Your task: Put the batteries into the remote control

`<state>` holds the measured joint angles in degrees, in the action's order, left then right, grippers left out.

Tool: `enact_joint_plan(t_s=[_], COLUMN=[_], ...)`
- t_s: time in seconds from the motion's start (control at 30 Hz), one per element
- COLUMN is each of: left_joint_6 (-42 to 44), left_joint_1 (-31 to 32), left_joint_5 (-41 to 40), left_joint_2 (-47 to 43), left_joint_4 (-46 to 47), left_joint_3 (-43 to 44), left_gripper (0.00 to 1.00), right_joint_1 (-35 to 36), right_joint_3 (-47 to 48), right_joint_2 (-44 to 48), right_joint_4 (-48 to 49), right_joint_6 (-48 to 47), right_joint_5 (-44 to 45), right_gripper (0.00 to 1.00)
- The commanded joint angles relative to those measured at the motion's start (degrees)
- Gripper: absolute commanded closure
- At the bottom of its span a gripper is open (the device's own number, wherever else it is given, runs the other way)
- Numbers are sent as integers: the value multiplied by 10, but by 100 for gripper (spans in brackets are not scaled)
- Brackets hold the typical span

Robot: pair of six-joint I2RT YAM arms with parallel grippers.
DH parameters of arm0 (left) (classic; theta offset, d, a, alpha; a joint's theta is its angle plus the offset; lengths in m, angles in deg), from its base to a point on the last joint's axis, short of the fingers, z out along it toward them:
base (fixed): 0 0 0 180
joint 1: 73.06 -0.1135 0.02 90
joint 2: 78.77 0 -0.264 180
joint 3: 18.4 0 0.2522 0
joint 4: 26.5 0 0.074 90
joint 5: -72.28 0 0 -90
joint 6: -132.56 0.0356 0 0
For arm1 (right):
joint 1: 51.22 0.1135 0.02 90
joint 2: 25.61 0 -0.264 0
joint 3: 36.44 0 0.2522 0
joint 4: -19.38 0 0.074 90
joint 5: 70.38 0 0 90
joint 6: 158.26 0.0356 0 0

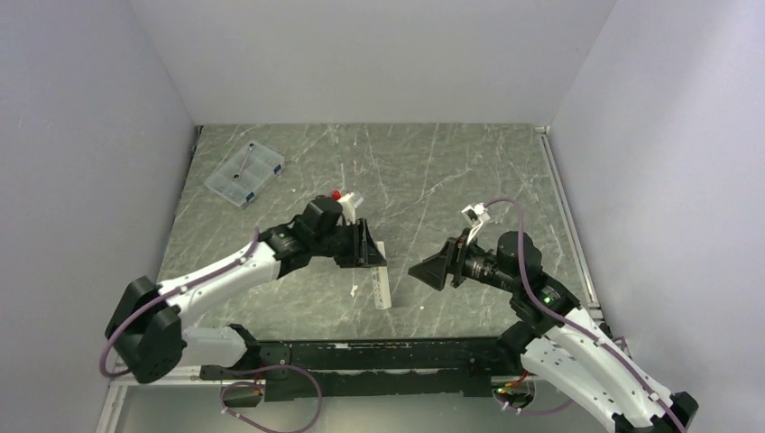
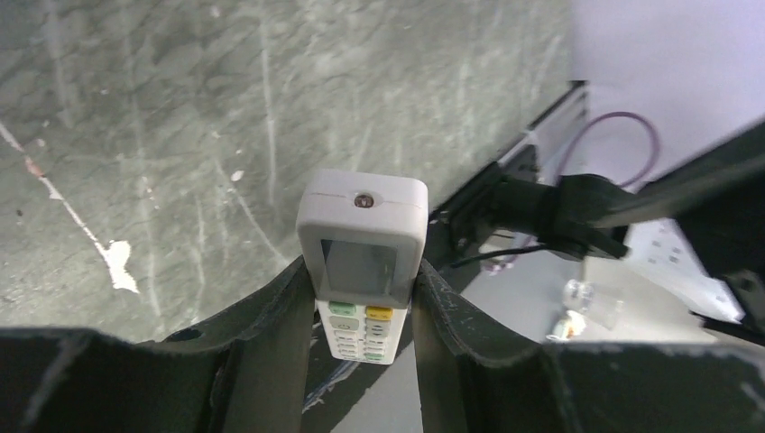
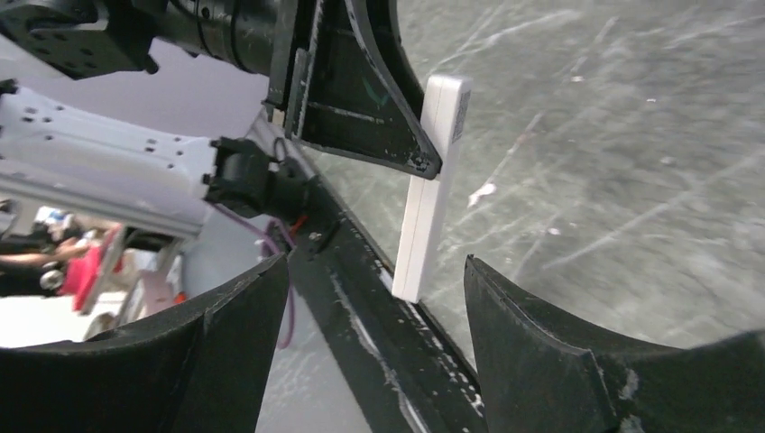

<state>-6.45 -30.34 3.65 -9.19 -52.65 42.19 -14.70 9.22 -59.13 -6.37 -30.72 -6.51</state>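
Note:
The remote control is a slim white handset, and my left gripper is shut on its upper part, holding it near the table's front edge. In the left wrist view the remote control sits between both fingers of the left gripper, display and buttons facing the camera. The right wrist view shows the remote control edge-on, clamped by a left finger. My right gripper stands open just right of it, and nothing lies between the fingers of the right gripper. The batteries are out of view.
A clear plastic compartment box lies at the back left of the table. A small white scrap lies left of the remote. A black rail runs along the table's front edge, and walls close in on three sides.

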Motion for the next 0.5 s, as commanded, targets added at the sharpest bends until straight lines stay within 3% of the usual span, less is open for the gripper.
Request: enact_joint_plan(t_s=[0.0, 0.47], left_joint_6=[38, 74], left_joint_1=[32, 87], left_joint_5=[-74, -176], left_joint_2=[63, 289], left_joint_4=[-76, -219], left_joint_3=[65, 225], left_gripper=[100, 100], right_joint_1=[-2, -2], right_joint_3=[41, 38], right_joint_2=[29, 63], right_joint_4=[-106, -161], right_joint_6=[-57, -72], right_joint_5=[83, 120], right_gripper=[26, 25])
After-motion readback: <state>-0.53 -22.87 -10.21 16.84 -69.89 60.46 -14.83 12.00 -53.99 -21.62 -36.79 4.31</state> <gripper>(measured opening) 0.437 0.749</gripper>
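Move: The left hand already holds the remote control near its far end. The bare table it is being taken to lies roughly 16 cm below that hand, 3 cm to its right and 1 cm ahead. The white table mark is some 6 cm left and 4 cm back, 17 cm down; the empty right gripper is about 6 cm right, 4 cm back and 6 cm higher. From the right hand, that table spot is around 3 cm left, 5 cm ahead and 22 cm below. Down towards the bare table goes the left hand, about 9 cm, keeping its pinch on the remote and edging slightly right, while its wrist rolls nearly 30 degrees so the fingers point more steeply down and the key face turns up. The right hand, still open and empty, backs off some 4 cm to the right, sinking a little and swinging slightly clockwise. ##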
